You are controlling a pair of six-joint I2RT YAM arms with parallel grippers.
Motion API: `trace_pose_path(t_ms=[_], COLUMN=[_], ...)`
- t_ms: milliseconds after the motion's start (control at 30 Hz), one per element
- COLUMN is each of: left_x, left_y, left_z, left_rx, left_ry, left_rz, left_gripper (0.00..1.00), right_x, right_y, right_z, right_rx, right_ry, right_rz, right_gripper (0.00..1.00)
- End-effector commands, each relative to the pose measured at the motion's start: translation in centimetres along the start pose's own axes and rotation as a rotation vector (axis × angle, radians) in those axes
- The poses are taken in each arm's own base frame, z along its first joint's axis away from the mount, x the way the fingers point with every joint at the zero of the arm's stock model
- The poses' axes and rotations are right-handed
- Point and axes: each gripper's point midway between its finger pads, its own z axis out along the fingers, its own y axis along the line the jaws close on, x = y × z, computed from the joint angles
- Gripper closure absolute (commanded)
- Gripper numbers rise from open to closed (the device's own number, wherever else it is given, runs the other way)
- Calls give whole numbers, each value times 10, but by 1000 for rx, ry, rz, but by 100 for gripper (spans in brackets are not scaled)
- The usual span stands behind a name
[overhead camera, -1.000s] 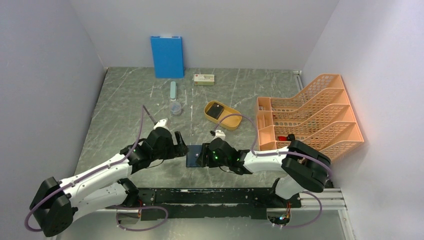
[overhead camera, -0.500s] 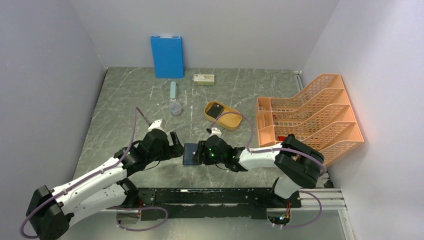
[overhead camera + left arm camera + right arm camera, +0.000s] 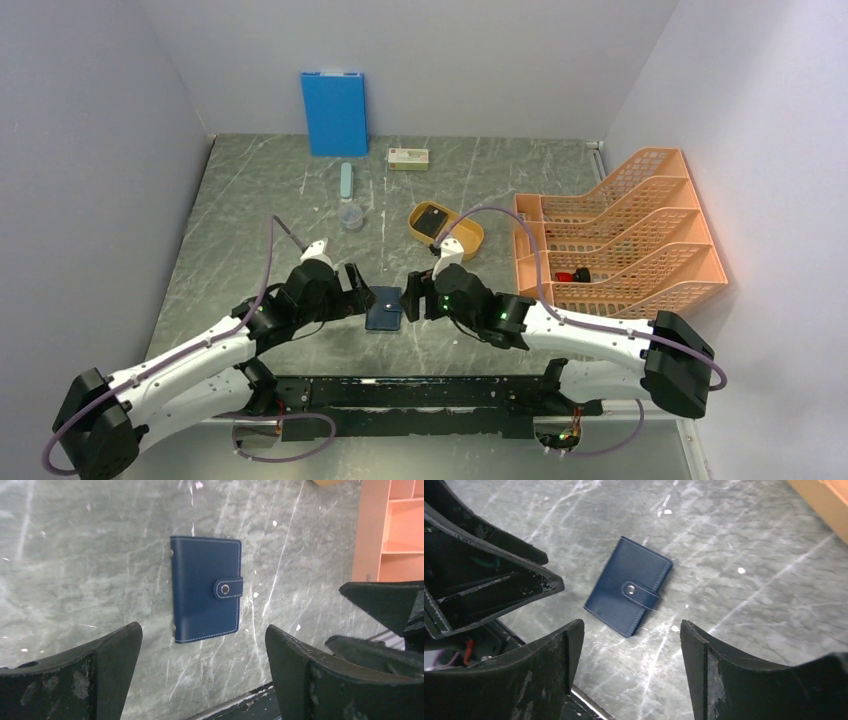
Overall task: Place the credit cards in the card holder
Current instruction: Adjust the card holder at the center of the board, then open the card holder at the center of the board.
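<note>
The card holder (image 3: 383, 316) is a small navy case that lies flat on the grey marble table, shut, with its snap tab fastened. It shows in the left wrist view (image 3: 205, 587) and in the right wrist view (image 3: 629, 592). My left gripper (image 3: 358, 296) hovers just left of it, open and empty (image 3: 202, 650). My right gripper (image 3: 413, 298) hovers just right of it, open and empty too (image 3: 631, 645). Neither touches the case. The credit cards are out of view.
A yellow oval tray (image 3: 466, 242) behind the right gripper holds a dark flat thing. An orange file rack (image 3: 615, 235) fills the right side. Farther back stand a blue board (image 3: 334, 112), a small box (image 3: 408, 158), a pale green stick (image 3: 346, 181) and a clear cup (image 3: 351, 215).
My right gripper has opened, let go of the card holder and risen. The left gripper has opened a little wider. The holder now lies free between them.
</note>
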Motion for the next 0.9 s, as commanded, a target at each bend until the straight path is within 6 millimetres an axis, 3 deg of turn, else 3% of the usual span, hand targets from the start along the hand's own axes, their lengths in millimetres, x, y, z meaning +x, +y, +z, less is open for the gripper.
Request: trace_pose_path(t_ms=[0, 100, 233, 600, 867], left_x=[13, 20, 24, 22, 29], left_y=[-16, -13, -6, 13, 27], left_z=[9, 16, 27, 42, 41], left_rx=[120, 142, 134, 73, 53], left_ry=[40, 57, 100, 118, 117], left_rz=[-62, -106, -149, -215, -247], left_gripper=[3, 3, 9, 28, 38], right_x=[-1, 12, 20, 30, 45], right_y=[-27, -28, -12, 19, 21], right_z=[-6, 2, 14, 55, 71], right_rx=[160, 193, 172, 210, 279], right_ry=[6, 60, 81, 159, 223], right_rz=[-70, -61, -65, -121, -141], right_gripper=[30, 39, 45, 48, 50])
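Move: The card holder lies flat on the board between two hands that touch nothing. It is about 8 cm left of the right hand, 1 cm back and some 11 cm below. From the left hand it lies about 6 cm right, 1 cm back and 8 cm below. The yellow tray is roughly 21 cm ahead and 8 cm right of the right hand; the clear cup is some 25 cm ahead and 2 cm left of the left hand. No contact can be made out as both hands come down on the card holder from either side. The right drops about 5 cm, drifts slightly right, then sweeps left over the clasp side, its left side rolling down nearly 20 degrees. The left sinks about 6 cm to beside the spine edge, tipping down slightly. Both partly close their fingers. ##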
